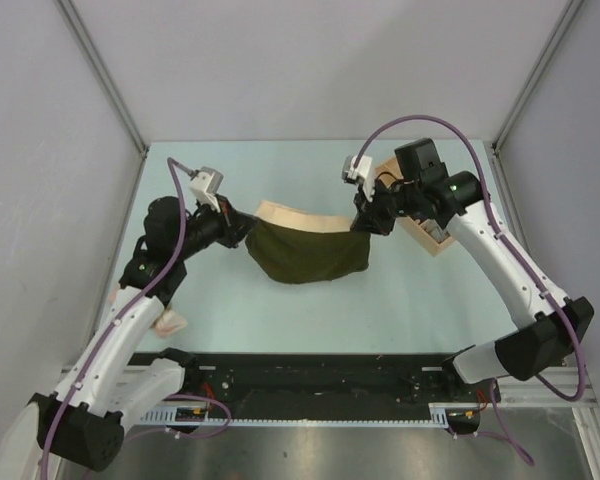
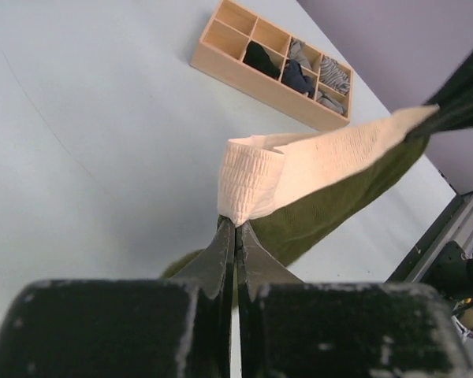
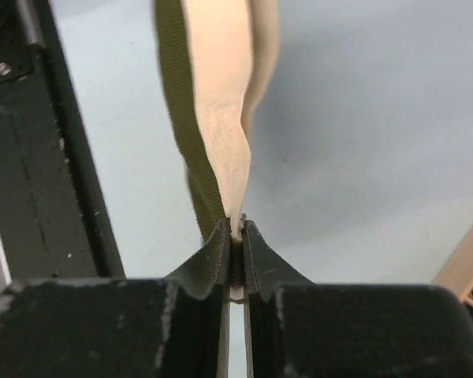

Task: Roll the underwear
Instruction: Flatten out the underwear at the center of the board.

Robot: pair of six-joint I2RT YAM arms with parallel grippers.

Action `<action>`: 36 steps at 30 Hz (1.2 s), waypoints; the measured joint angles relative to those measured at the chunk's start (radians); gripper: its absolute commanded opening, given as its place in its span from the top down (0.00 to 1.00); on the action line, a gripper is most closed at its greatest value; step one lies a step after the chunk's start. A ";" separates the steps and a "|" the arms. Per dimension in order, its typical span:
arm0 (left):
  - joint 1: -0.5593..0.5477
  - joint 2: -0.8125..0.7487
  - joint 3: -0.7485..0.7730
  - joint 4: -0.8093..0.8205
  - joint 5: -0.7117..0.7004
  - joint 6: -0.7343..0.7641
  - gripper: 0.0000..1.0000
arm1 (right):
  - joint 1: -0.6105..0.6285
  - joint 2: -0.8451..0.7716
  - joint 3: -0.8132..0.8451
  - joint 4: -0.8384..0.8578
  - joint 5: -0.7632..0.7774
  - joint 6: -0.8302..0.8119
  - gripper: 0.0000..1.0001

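A dark olive green underwear (image 1: 310, 255) with a pale beige waistband (image 1: 290, 214) hangs stretched between my two grippers above the table. My left gripper (image 1: 246, 228) is shut on its left end, and in the left wrist view the jaws (image 2: 235, 226) pinch the ribbed waistband (image 2: 299, 167) with the olive cloth (image 2: 331, 209) below. My right gripper (image 1: 366, 222) is shut on the right end. The right wrist view shows its tips (image 3: 235, 228) clamped on the band (image 3: 221, 118), which runs away from them.
A light wooden tray (image 1: 427, 238) with compartments stands at the back right, partly under the right arm; in the left wrist view the tray (image 2: 248, 81) holds dark and striped rolled garments (image 2: 299, 75). A pink-beige garment (image 1: 170, 321) lies beside the left arm.
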 measured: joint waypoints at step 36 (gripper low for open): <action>0.207 -0.143 -0.391 0.291 -0.119 -0.212 0.03 | 0.516 0.348 -0.193 0.031 0.023 -0.123 0.41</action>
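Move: Both hands hold the underwear stretched by the waistband in the air; the middle of the board, where it is to lie, is about 26 cm below. That spot is roughly 15 cm right and 3 cm back from the left hand, and some 5 cm left and 3 cm back from the right. The divided box stands about 20 cm ahead and 20 cm right of the right hand; the cloth pile lies some 25 cm left and 12 cm back from the left hand. Both hands, still pinching the waistband, fling the underwear some 12 cm forward and a little to the right, then sweep back, left and down towards the board, the left hand opening wide early in its sweep, letting go and rising again about 10 cm. The right hand keeps its grip longer, drawing back some 25 cm and down about 20 cm while turning roughly 35 degrees counter-clockwise, and only opens as it gets low over the near part of the board, letting its end go there. ##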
